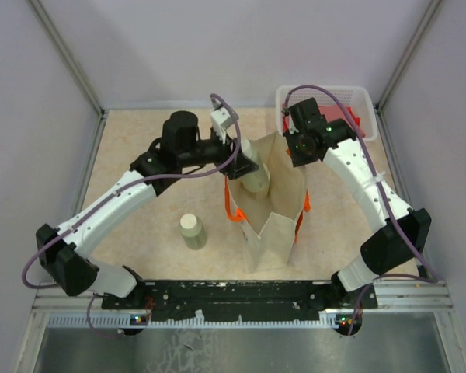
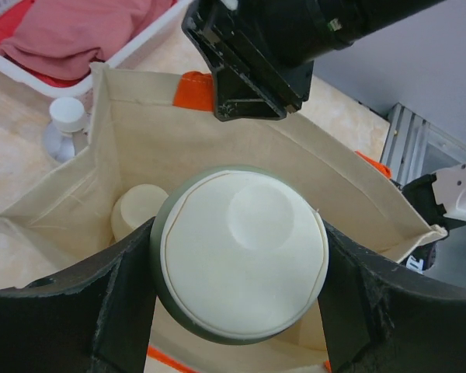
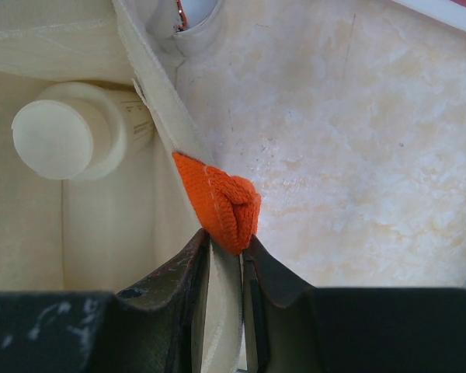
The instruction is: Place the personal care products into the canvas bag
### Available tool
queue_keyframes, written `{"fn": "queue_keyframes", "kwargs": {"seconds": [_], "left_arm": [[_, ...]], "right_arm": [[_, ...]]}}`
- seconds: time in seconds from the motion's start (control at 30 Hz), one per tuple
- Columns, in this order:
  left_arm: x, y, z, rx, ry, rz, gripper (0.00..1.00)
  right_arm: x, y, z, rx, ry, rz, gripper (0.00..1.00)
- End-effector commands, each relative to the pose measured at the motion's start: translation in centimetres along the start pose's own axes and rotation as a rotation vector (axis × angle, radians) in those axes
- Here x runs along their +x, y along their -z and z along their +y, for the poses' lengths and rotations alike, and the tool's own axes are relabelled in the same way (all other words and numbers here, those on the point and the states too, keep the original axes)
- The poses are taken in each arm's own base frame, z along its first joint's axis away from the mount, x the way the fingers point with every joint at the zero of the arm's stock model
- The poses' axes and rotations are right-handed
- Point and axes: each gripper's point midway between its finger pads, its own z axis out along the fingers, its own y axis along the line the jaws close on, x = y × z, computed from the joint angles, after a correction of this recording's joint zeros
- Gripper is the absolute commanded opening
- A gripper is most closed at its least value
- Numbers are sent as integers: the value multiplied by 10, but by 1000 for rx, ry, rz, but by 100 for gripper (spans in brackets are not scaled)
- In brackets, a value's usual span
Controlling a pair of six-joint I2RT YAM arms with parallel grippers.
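Note:
The beige canvas bag (image 1: 272,241) with orange handles stands open mid-table. My left gripper (image 1: 245,159) is shut on a sage-green bottle (image 1: 255,176) with a cream cap (image 2: 241,252), tilted over the bag's mouth. Both black fingers (image 2: 128,272) press its sides. Another cream bottle (image 2: 136,208) lies inside the bag (image 2: 179,140), also seen in the right wrist view (image 3: 70,132). My right gripper (image 1: 299,146) is shut on the bag's rim (image 3: 151,85) by the orange strap (image 3: 225,203). A third bottle (image 1: 193,231) stands on the table, left of the bag. A small clear bottle (image 2: 65,123) stands outside the bag.
A white lattice basket (image 1: 349,95) holding a red cloth (image 2: 85,35) sits at the back right, just behind the right gripper. Grey walls close the table on three sides. The arms' base rail (image 1: 241,295) runs along the near edge.

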Motion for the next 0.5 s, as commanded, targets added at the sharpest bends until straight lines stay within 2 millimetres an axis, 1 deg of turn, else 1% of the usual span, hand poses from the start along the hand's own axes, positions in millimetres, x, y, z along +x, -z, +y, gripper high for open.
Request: {"fn": "queue_keyframes", "kwargs": {"seconds": [0.0,0.13,0.3,0.4,0.47], "left_arm": [[-24,-22,-2,-2,-120,-78,0],[3,-44,11,-48,-138,14,0],[33,-60,20,-61,-122,85,0],[46,-68,23,-53,-109,98,0],[51,-73,24,-46,-105,102,0]], "right_arm": [[-2,-2,-6,26,-4,-5,22],[0,-4,-8,35,-1,6,22],[1,-7,-7,36,2,13,22],[1,-7,-8,37,2,13,22],[1,-8,-7,37,4,14,22]]}}
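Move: The canvas bag's middle, where my held bottle is going, lies about 6 cm to the right of my left hand, some 2 cm back and roughly 20 cm below. The standing bottle already inside is about 7 cm ahead, 5 cm right and 25 cm down; the loose bottle on the table is 7 cm back, 15 cm left, equally low. From my right hand, the bag's middle is about 12 cm left, 8 cm back and 10 cm below. I sink my left hand about 11 cm down through the bag's mouth, easing some 3 cm to the right early on and slowing to nearly nothing at the bottom, while my fingers tip about 15 degrees more downward. They keep their hold on the bottle near its cap. My right hand stays put, still pinching the bag's right rim at the orange patch. ##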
